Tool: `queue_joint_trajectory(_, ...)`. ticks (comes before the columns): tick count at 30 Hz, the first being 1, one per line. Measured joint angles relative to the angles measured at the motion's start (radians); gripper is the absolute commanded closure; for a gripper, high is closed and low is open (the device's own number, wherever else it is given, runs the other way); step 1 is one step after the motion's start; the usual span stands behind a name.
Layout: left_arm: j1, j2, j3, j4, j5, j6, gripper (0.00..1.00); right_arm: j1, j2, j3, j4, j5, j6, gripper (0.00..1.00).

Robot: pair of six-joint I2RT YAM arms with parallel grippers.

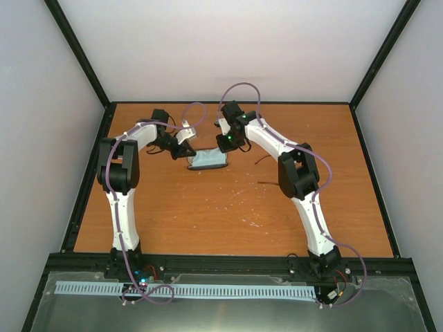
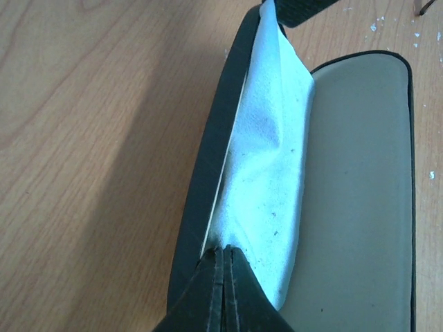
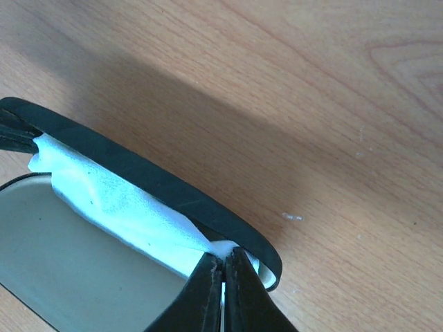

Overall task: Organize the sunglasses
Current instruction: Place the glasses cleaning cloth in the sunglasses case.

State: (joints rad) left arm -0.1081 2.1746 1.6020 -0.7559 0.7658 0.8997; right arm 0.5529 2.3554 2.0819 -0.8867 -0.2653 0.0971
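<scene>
A black oblong glasses case [image 1: 208, 166] lies open at the table's back centre, its light lining [image 2: 360, 194] facing up. A pale blue cloth [image 2: 270, 138] is stretched along the case's deep half, just inside the black rim [image 2: 208, 159]. My left gripper [image 2: 226, 250] is shut on one end of the cloth. At the other end, my right gripper [image 3: 223, 257] pinches the cloth [image 3: 118, 200] next to the rim [image 3: 159, 183]. In the top view the left gripper [image 1: 188, 153] and right gripper [image 1: 227, 146] flank the case. The sunglasses are hidden from all views.
Thin dark lines [image 1: 263, 160] lie on the wood right of the case, too small to identify. White specks [image 1: 242, 200] dot the middle of the table. Black frame rails [image 1: 90, 173] border the table, with pale walls behind.
</scene>
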Motion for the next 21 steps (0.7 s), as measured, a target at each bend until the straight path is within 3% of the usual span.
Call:
queue_joint_trajectory(11,0.0,0.001,0.01,-0.014,-0.003,0.003,0.91,-0.003,0.032,0.021,-0.025,0.003,-0.003,0.97)
queue_joint_trajectory(17,0.0,0.001,0.014,-0.016,-0.005,0.005,0.75,-0.003,0.038,0.025,-0.041,0.012,-0.001,0.97)
queue_joint_trajectory(21,0.001,0.001,0.015,-0.019,-0.008,0.009,0.68,-0.003,0.038,0.032,-0.044,0.027,0.003,0.9)
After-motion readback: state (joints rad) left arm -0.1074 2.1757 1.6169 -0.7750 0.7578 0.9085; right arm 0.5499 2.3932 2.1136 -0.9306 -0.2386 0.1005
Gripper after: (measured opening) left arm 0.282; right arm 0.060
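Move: Each hand pinches an upper corner of the cleaning cloth over the open sunglasses case. The case's middle lies about 6 cm to the left hand's right, 2 cm back and 2 cm below; from the right hand it is some 6 cm left, 3 back and 4 below. The cloth's middle hangs roughly midway between the hands, some 6 cm left of the right one, 2 back and 3 below. The sunglasses lie about 21 cm to the right hand's right and 7 cm back. Downward, the right hand lowers its corner about 1.5 cm into the right end of the case's far half, drifting slightly right, its fingers still pinching the cloth. The left hand stays in place at the left end and opens its fingers to roughly a quarter, letting go of its corner. ##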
